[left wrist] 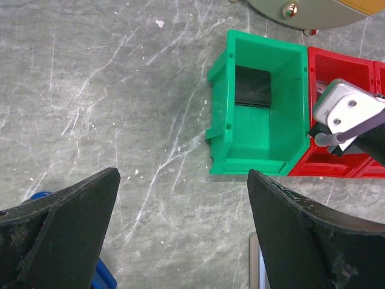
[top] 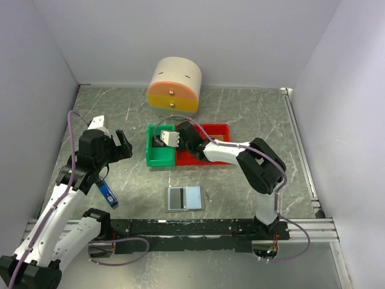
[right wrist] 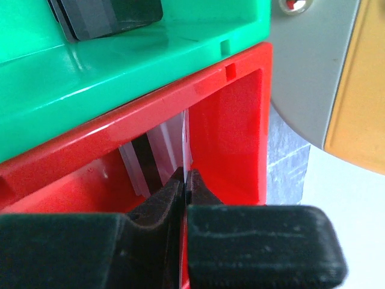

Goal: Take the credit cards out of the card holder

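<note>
The card holder (top: 185,198) lies open and flat on the table near the front, its inside pale blue and silvery; only its edge (left wrist: 255,265) shows in the left wrist view. My right gripper (right wrist: 185,174) reaches into the red bin (top: 215,158), shut on a thin pale credit card (right wrist: 186,141) seen edge-on. A black card (left wrist: 252,86) lies in the green bin (left wrist: 264,153). My left gripper (left wrist: 183,180) hovers open over bare table to the left of the bins, with nothing between its fingers.
A round cream and orange drawer box (top: 174,84) stands behind the bins. A narrow blue-and-black stick (top: 108,194) lies on the table under the left arm. White walls close in the table at left, back and right.
</note>
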Available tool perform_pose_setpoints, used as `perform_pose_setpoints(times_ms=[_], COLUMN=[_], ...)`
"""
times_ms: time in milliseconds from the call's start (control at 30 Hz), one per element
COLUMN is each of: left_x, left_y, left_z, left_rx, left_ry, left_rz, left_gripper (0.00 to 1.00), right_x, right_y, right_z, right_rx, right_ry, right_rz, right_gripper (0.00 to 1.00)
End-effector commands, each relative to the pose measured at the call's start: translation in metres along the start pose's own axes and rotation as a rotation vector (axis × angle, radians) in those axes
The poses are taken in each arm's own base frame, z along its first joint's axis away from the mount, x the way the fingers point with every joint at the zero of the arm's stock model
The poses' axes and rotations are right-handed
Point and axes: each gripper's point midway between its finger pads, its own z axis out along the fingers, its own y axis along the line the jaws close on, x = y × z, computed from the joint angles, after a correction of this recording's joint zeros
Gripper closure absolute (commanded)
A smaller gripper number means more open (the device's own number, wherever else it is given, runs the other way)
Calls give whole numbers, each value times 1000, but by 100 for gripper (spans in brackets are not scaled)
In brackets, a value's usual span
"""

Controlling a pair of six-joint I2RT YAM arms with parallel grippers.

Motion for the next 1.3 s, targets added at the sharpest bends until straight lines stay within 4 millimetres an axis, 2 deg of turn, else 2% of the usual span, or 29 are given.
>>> perform_pose_setpoints(times_ms=[0,200,400,500,633,800,933,967,1000,1267], left_x=[-15,-14,-13,-12,-12,-11,-10,-11,-11,-9], left_y=[0,-1,-2,-2,-2,-3,-3,-4,-4,-5], left_z=[-5,-5,-3,-2,-2,-1,0,0,0,1], left_rx=[0,1,6,7,8,11,14,16,17,21], left_ry=[-53,-52,-42,-38,-40,-35,-29,-29,-29,-21], left_rz=[-2,-1,1,3,2,5,6,6,6,8], left_gripper=[0,1,1,1,0,0,0,1,0,0], right_x=[2,5,8,11,15,19,14,12,12,13], right_y=[-10,-6,2,6,9,8,8,8,9,9], right_z=[10,16,15,14,11,8,1,0,-1,-4], right_rx=[28,20,-3,-12,-24,-36,-51,-60,-69,-68], right_ry=[12,17,14,17,24,35,9,0,-4,-7], right_rz=[-9,-9,-12,-8,-9,0,22,27,27,60], right_gripper=[100,93,76,72,59,55,52,45,42,41])
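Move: The right hand holds a card between its fingertips inside the red compartment beside the green bin. The cards already lying there are about 3 cm ahead, 1 cm left and 4 cm below. From those cards, the green bin's black cards lie some 11 cm to the left and the yellow card about 11 cm to the right, both level with them. The same red-compartment cards lie roughly 13 cm ahead, 22 cm right and 17 cm below the waiting left hand. The right fingertips let go of the card low in the red compartment. Still pinching it at first, the hand sinks about 1.5 cm and eases 1 cm forward, then the fingers open to somewhat over half, the left one seeming to push against the wall on the green side. Finally the hand draws back about 1.5 cm, having drifted 1 cm right. ##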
